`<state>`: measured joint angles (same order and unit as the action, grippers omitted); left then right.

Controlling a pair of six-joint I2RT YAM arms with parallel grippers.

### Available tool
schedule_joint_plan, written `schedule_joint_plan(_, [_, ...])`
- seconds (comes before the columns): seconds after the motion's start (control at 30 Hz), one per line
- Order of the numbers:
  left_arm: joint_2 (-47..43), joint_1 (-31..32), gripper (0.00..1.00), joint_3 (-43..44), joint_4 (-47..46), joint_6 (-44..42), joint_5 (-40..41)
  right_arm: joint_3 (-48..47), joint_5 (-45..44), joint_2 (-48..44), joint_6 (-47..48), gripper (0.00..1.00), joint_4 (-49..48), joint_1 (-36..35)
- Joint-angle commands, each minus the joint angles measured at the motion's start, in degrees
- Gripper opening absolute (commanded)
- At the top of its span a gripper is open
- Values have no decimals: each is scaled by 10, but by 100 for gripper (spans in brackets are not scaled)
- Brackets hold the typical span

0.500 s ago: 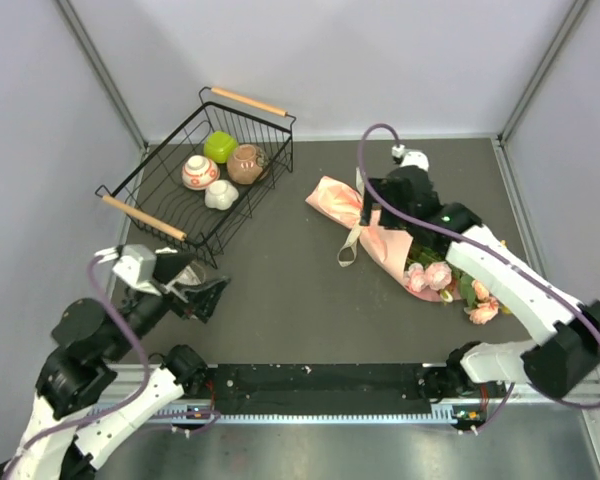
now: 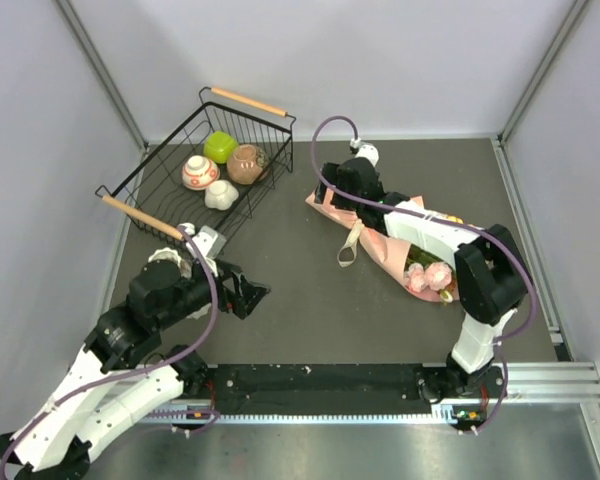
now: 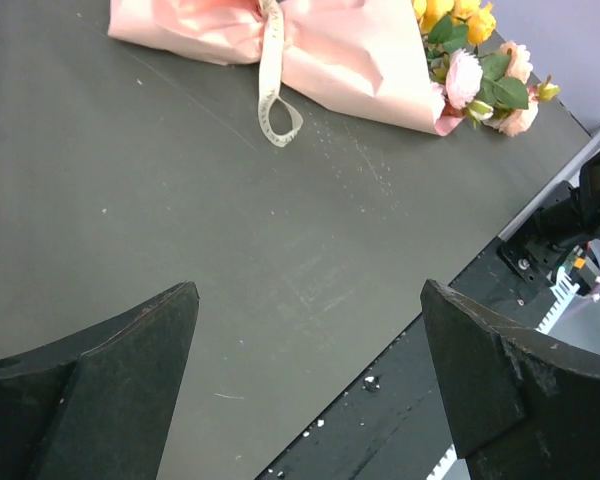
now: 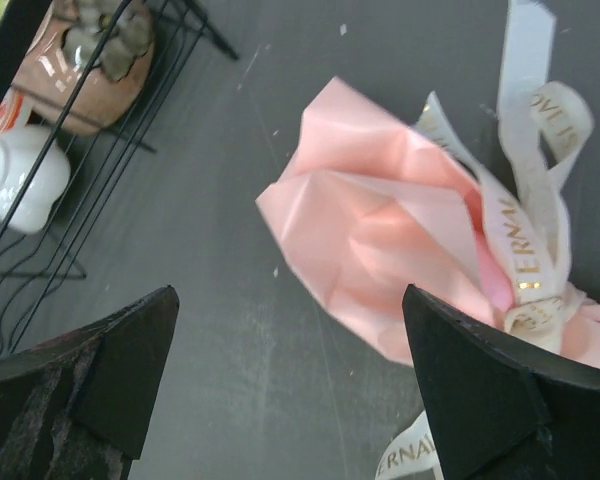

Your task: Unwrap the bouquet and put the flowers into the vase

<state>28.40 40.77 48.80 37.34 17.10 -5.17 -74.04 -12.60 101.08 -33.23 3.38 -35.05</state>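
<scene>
The bouquet [image 2: 388, 243] lies on the dark table, a pink paper cone tied with a cream ribbon [image 2: 351, 243], its flowers [image 2: 430, 276] pointing toward the near right. My right gripper [image 2: 332, 198] hovers open over the cone's narrow far-left tip [image 4: 380, 225], nothing between its fingers. My left gripper [image 2: 250, 295] is open high over the table's left middle, well short of the bouquet [image 3: 350, 55], whose flowers [image 3: 470, 65] show in the left wrist view. The white ribbed vase [image 2: 220, 194] stands in the wire basket [image 2: 145, 215]; the right wrist view catches the vase [image 4: 20, 180] through the wires.
The basket also holds a green object [image 2: 220, 146], a brown round pot [image 2: 246, 164] and a white-and-red pot [image 2: 199, 172]. A black rail [image 2: 320, 385] runs along the near table edge. Grey walls enclose three sides.
My right arm has swung left and away, from the bouquet's middle to its narrow tip. My left arm has reached forward and to the right over the table. The bouquet has not moved.
</scene>
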Motion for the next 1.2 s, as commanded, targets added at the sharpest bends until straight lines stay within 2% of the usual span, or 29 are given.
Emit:
schedule_joint_plan(0.0, [34, -3, 97, -19, -80, 35, -41, -19, -103, -6, -35, 93, -69, -5])
schedule_joint_plan(0.1, [76, -3, 94, -49, -139, 69, -73, 13, -123, -25, -8, 86, -80, 9])
schedule_joint_plan(0.2, [145, -3, 91, -63, -233, 95, -103, 47, -100, -47, 26, 86, -93, 38])
schedule_joint_plan(0.27, [192, -3, 87, -58, -292, 103, -118, 70, -27, -47, 30, 84, -102, 65])
schedule_joint_plan(0.37, [307, -2, 80, -20, -332, 108, -138, 100, 88, -33, 26, 76, -139, 124])
schedule_joint_plan(0.43, [397, 1, 76, 25, -343, 101, -140, 118, 112, -26, 50, 74, -159, 140])
schedule_joint_plan(0.53, [497, 5, 72, 84, -369, 84, -101, 104, 123, -9, 87, 74, -161, 140])
schedule_joint_plan(0.7, [660, 4, 53, 205, -432, 64, -46, 76, 187, 36, 76, 72, -168, 151])
schedule_joint_plan(0.77, [705, 4, 51, 240, -446, 62, -17, 63, 204, 47, 65, 69, -170, 158])
schedule_joint_plan(0.83, [769, 2, 40, 300, -454, 60, -11, 57, 216, 54, 63, 63, -173, 161])
schedule_joint_plan(0.9, [818, 1, 34, 348, -460, 59, 6, 57, 220, 54, 65, 61, -173, 163])
schedule_joint_plan(1.07, [865, -13, 31, 367, -502, 78, 31, 81, 222, 37, 68, 61, -185, 175])
schedule_joint_plan(1.17, [877, -25, 28, 356, -528, 88, 34, 102, 230, 18, 53, 64, -201, 192])
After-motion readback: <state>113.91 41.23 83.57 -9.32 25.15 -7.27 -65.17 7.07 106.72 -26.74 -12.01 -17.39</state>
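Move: The ribbon knot on the bouquet is about 25 cm ahead of the left gripper, 25 cm to its right and 22 cm below. From the right gripper it is some 11 cm to the right, 2 cm back and 11 cm below. The ribbon's hanging loop comes about 11 cm nearer the base than the knot and 4 cm left of it; the pink roses sit roughly 15 cm nearer and 13 cm right of the knot. Sweep the left gripper right and down, then level forward and right towards the ribbon knot, about 25 cm each way forward and right, tipping it down some 10 degrees overall and narrowing its fingers to under a third. Bring the right gripper right and down over the knot, ease back left a little, then edge right again, partly closing. Stop the two side by side, just above the wrap. ##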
